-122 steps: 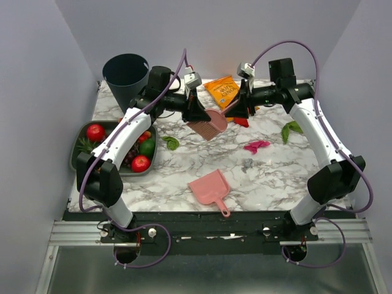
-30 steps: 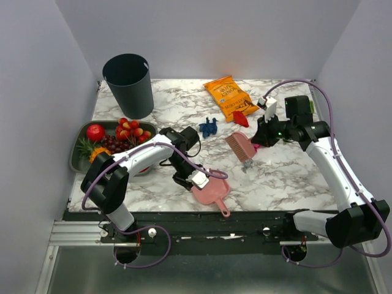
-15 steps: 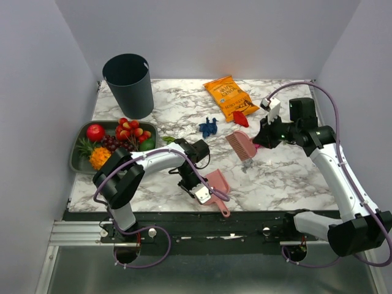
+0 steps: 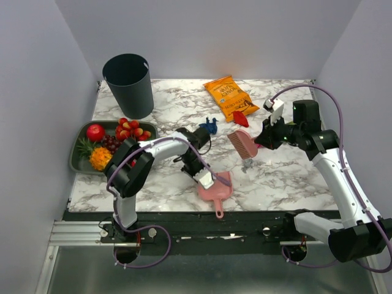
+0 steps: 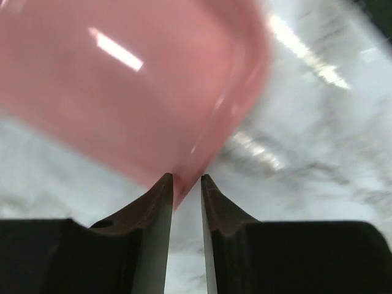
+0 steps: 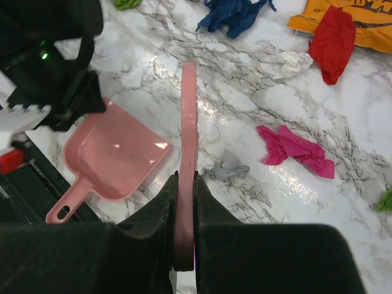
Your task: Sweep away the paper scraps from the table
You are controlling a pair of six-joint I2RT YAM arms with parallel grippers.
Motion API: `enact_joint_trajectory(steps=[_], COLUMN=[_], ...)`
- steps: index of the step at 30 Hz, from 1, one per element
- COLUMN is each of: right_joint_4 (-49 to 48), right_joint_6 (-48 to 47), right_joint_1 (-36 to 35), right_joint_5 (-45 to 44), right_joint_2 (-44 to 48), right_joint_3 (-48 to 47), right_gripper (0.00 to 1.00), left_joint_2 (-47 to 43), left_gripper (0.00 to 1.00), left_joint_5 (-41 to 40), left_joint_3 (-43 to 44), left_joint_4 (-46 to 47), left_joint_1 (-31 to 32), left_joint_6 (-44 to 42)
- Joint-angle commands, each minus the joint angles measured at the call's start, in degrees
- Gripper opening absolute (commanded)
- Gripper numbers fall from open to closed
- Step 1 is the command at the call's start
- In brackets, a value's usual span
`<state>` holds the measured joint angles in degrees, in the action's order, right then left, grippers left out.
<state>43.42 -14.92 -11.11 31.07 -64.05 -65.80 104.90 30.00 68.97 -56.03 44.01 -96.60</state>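
Observation:
Paper scraps lie on the marble table (image 4: 288, 177): a blue one (image 4: 209, 126), a red one (image 4: 241, 118) by the snack bag, a grey one (image 4: 247, 164) and a magenta one (image 6: 297, 150). My right gripper (image 6: 185, 174) is shut on the handle of the pink brush (image 4: 242, 144), which hangs just behind the grey scrap (image 6: 228, 165). My left gripper (image 4: 208, 181) is at the back corner of the pink dustpan (image 4: 215, 188). Its jaws stand a narrow gap apart, with the pan's corner (image 5: 184, 190) at the tips. Whether they clamp it does not show.
A dark bin (image 4: 128, 82) stands at the back left. The fruit tray (image 4: 78, 160) sits at the left edge, and the orange snack bag (image 4: 229, 95) lies at the back. The dustpan's handle (image 4: 218, 211) reaches the black front edge. A green scrap (image 6: 125, 3) lies beyond the dustpan.
My left gripper swung round to the dustpan's back corner and its jaws widened. The dustpan turned, so its handle points at the front edge. The right arm drifted slightly right with the brush.

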Motion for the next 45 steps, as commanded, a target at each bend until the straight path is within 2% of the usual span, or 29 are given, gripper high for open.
enact_joint_trajectory(steps=[1, 5, 8, 11, 12, 15, 16, 18, 20, 25, 31, 34, 38, 45], right_joint_4=[-2.02, -2.64, -3.25, -3.52, -3.78, -4.65, -5.01, -5.88, -6.15, -5.19, -2.64, -2.64, -2.81, -3.43], right_joint_6=[0.94, 1.03, 0.68, 0.85, 0.94, 1.12, 1.21, 1.21, 1.12, 1.38, 1.12, 1.29, 1.73, 1.56], right_joint_1=[0.65, 1.01, 1.01, 1.01, 1.09, 1.09, 1.09, 1.1, 1.09, 1.09, 1.09, 1.09, 1.09, 1.09], right_joint_5=[-0.57, -0.49, -0.83, -1.8, -2.15, -2.94, -3.12, -3.56, -3.73, -2.86, -1.1, -1.01, 0.04, -0.04], right_joint_2=[0.33, -0.72, -1.42, -1.6, -1.52, -1.78, -1.95, -2.39, -3.71, -7.66, -11.71, -11.8, -10.83, -8.02], right_joint_3=[-0.29, -0.64, -0.47, -0.29, -0.03, 0.32, 0.23, -0.03, -0.73, -3.54, -8.11, -8.12, -7.77, -5.31], right_gripper=[0.01, 0.01, 0.01, 0.01, 0.01, 0.01, 0.0, 0.01, 0.01, 0.01, 0.01, 0.0, 0.01, 0.0], left_joint_2=[6.44, 8.12, 6.29, 0.41, -1.35, -6.54, -7.6, -7.35, -5.33, -3.39, -0.06, 2.14, 3.03, 4.34], left_gripper=[0.34, 0.39, 0.44, 0.5, 0.52, 0.56, 0.58, 0.61, 0.6, 0.6, 0.6, 0.6, 0.62, 0.6], left_joint_5=[-1.61, -2.58, -1.61, 0.41, 0.32, -3.61, -6.33, -7.93, -5.76, -4.86, -0.12, 0.77, -2.92, -0.73], left_joint_3=[12.13, 19.43, 20.07, 16.31, 14.98, 10.49, 9.87, 9.34, 9.51, 7.32, 7.23, 7.06, 6.53, 7.23], left_joint_4=[3.28, 6.2, 4.09, 5.4, 6.45, 10.14, 9.98, 8.66, 5.94, 9.09, 11.11, 10.51, 9.45, 7.95], left_joint_1=[-7.0, -10.52, -11.14, -11.14, -10.96, -9.91, -9.73, -9.82, -9.82, -8.77, -5.34, -5.25, -4.9, -2.53], left_joint_6=[3.95, 15.53, 22.83, 38.45, 48.85, 65.52, 75.06, 82.76, 89.52, 95.09, 101.25, 104.4, 107.31, 107.23])
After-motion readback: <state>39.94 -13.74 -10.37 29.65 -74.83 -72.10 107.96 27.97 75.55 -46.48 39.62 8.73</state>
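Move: The dustpan's middle lies about 8 cm right of the left hand and some 4 cm back, 2 cm lower, its left front corner right by the fingertips. The blue scrap lies about 22 cm ahead of that hand and 5 cm right; the grey scrap about 5 cm ahead and 21 cm right. From the right hand, the dustpan's middle is some 15 cm left, 12 cm back and 22 cm below. The dustpan's left front corner is left behind as the left hand sweeps on fast, about 15 cm forward towards the blue scrap, then rises and comes back down over the pan's left edge, turning some 95 degrees counter-clockwise while its fingers open wider to straddle that edge from above. The right hand keeps the brush aloft and carries it about 5 cm forward. ##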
